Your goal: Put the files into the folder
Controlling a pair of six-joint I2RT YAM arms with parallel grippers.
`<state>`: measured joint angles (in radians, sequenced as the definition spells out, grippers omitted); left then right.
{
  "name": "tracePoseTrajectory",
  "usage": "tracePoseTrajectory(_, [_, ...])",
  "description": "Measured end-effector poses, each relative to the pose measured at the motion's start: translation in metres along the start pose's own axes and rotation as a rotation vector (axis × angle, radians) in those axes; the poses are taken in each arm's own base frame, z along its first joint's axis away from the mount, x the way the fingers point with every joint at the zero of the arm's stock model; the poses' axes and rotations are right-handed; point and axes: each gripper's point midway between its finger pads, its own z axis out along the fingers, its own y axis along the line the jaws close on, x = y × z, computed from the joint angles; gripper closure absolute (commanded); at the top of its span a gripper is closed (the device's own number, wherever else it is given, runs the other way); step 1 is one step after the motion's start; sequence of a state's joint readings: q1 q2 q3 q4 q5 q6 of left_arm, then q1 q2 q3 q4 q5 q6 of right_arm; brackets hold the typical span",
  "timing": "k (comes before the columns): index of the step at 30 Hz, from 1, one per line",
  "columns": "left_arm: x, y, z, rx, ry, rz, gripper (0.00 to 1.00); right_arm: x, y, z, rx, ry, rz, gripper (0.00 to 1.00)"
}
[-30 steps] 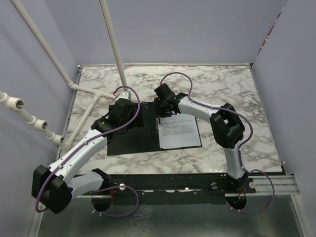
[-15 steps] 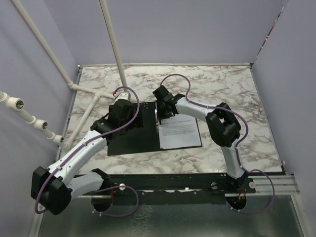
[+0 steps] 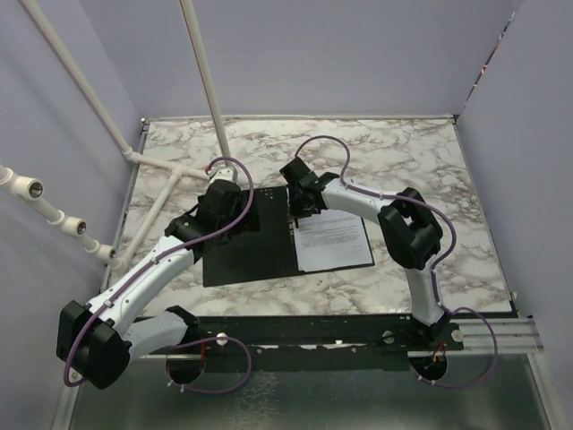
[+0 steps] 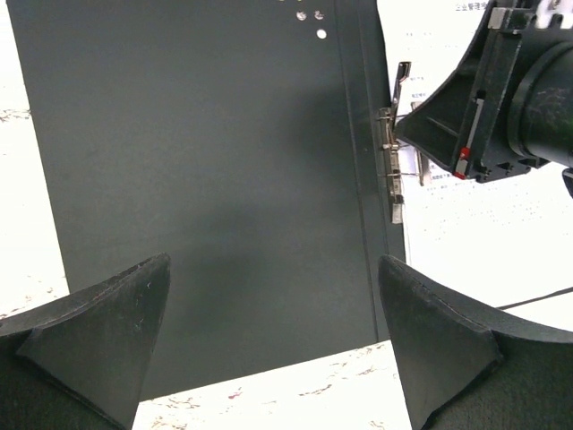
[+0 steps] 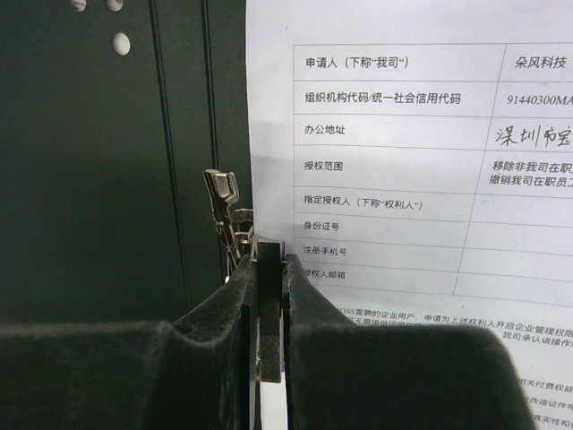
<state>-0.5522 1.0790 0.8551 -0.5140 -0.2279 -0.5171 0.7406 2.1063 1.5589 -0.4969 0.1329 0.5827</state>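
Note:
The folder (image 3: 251,249) lies open on the marble table, black inside up, and shows in the left wrist view as a wide dark panel (image 4: 206,161). The files (image 3: 333,240), white printed sheets, lie on its right half (image 5: 403,134). A silver metal clip (image 5: 224,202) runs along the spine beside the sheets' left edge. My right gripper (image 5: 269,260) is shut on the clip's flat lever (image 5: 269,305), at the spine (image 3: 302,204). Over the folder's left half my left gripper (image 4: 273,269) hangs open, nothing between its fingers (image 3: 228,219).
White pipes (image 3: 161,202) cross the table's back left corner, just behind the left arm. Lilac walls close in the table on three sides. The right arm's elbow (image 3: 410,235) stands over the table right of the files.
My right gripper has closed onto the clip's lever. The folder and the files have shifted a little to the right. The left gripper has stayed open over the left half.

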Motion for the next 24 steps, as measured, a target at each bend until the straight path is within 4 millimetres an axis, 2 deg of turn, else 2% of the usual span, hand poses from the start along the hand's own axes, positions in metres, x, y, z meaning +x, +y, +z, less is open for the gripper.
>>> tracePoseTrajectory(5, [0.008,-0.004,0.006,0.015,0.04,0.007,0.01,0.005,-0.013,-0.007,0.045,-0.004,-0.013,1.0])
tracePoseTrajectory(13, [0.037,-0.007,0.019,0.032,0.133,0.0,0.01,0.017,-0.032,-0.021,0.081,0.002,-0.071,0.99])
tracePoseTrajectory(17, [0.044,-0.013,0.024,0.047,0.151,-0.014,0.01,0.021,-0.038,-0.024,0.095,0.003,-0.092,0.99])
tracePoseTrajectory(24, [0.062,-0.034,0.038,0.077,0.192,-0.007,0.01,0.023,-0.042,-0.031,0.099,-0.004,-0.096,0.83])
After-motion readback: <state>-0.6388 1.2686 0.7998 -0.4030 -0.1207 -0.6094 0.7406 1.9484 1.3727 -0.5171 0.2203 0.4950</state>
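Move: The folder's metal clip is already between the right fingertips; the papers' middle lies about 10 cm right of that hand and 3 cm back, roughly 1 cm below, while the bare left cover's middle is some 13 cm left and 3 cm back. From the left hand, that cover's middle is about 13 cm below, 2 cm to the left and 1 cm ahead; the clip stands roughly 11 cm right, 4 cm ahead and 13 cm below. The open folder is dragged by its metal clip, which the nearly shut right fingers keep pinched as that hand goes about 5 cm right and half as far back, rolling slightly. Meanwhile the left hand, fingers still wide open, sinks some 6 cm towards the bare left cover and shifts 5 cm right, its fingers tipping about 10 degrees further down. ##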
